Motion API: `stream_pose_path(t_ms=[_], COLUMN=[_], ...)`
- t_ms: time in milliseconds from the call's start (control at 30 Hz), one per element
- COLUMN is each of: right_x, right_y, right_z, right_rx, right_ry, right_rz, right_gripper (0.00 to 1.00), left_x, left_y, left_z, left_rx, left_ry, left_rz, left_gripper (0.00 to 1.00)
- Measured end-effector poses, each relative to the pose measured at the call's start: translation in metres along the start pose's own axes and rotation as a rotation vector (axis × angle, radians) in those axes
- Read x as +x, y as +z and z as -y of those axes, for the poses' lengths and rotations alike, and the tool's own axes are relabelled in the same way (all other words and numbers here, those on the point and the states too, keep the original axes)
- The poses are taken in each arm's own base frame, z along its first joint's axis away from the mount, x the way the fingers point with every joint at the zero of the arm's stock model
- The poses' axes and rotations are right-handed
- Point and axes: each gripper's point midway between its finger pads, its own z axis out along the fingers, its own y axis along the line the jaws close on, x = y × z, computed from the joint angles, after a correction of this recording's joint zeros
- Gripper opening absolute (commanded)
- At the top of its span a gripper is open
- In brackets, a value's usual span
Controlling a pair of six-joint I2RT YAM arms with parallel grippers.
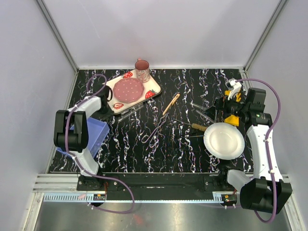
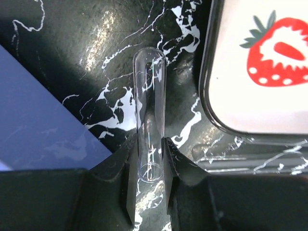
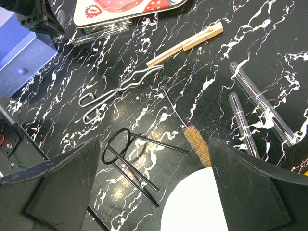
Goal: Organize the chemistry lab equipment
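Note:
A clear glass test tube [image 2: 150, 120] lies on the black marbled table beside the strawberry tray [image 2: 260, 72]. My left gripper [image 2: 150, 159] is shut on its open end, both fingers pressing the glass. My right gripper [image 3: 154, 144] hangs open over the test tubes on the right, holding nothing. The bent metal wire tong [image 3: 115, 91] and a wooden holder [image 3: 187, 44] lie mid-table. Two more test tubes [image 3: 243, 125] lie to the right. Others [image 3: 101, 33] rest along the tray's edge.
A blue bin [image 1: 94, 134] sits at the left edge, close to the left arm. The tray [image 1: 130, 91] carries a pink mug [image 1: 142, 70]. A round white plate [image 1: 224, 140] lies near the right gripper [image 1: 216, 113]. White walls enclose the table.

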Motion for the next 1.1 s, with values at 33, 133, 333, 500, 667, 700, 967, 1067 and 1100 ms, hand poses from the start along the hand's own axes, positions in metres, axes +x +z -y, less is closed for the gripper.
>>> stream_pose_path(t_ms=[33,133,333,500,667,700,967,1067,1100], right_x=[0.0,0.0,-0.001,-0.013,-0.026,-0.028,-0.019,-0.02,-0.021], right_y=[0.0,0.0,0.0,-0.001,0.002,0.003,0.023,0.029,0.03], right_z=[0.0,0.0,-0.003,-0.01,-0.026,-0.03,-0.086,-0.112,-0.119], right_rx=[0.0,-0.002,-0.012,-0.063,-0.188,-0.216,-0.436,-0.499,-0.514], right_ry=[0.0,0.002,0.008,0.008,0.051,0.067,0.132,0.135,0.139], right_rz=[0.0,0.0,0.002,0.009,-0.029,-0.048,-0.215,-0.263,-0.274], right_gripper=[1.0,1.0,1.0,1.0,1.0,1.0,1.0,1.0,1.0], left_x=[-0.001,-0.005,-0.005,0.001,0.029,0.037,0.105,0.129,0.137], left_y=[-0.005,-0.018,-0.048,-0.08,-0.147,-0.162,-0.259,-0.276,-0.28], left_z=[-0.001,0.0,0.01,0.031,0.075,0.084,0.138,0.153,0.158], left_rx=[0.008,0.045,0.183,0.372,0.67,0.733,1.119,1.183,1.196], left_ry=[0.004,0.011,0.053,0.13,0.298,0.332,0.547,0.605,0.623], left_rz=[0.009,0.041,0.088,0.142,0.268,0.294,0.401,0.39,0.383], left_gripper=[0.1,0.09,0.08,0.08,0.08,0.08,0.08,0.08,0.08])
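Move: The left hand already holds the test tube; the open right gripper it is heading for is about 48 cm to its right, 5 cm nearer the base and 21 cm higher. The tongs are some 23 cm right of the left hand and 8 cm back, the wooden clamp 31 cm right and 5 cm ahead, both about 2 cm lower. For the right hand, that tube is about 48 cm left, 6 cm ahead and 21 cm down. Left hand swings its tube 25 cm right and 20 up, fingers levelling, towards the left-moving open right hand. ##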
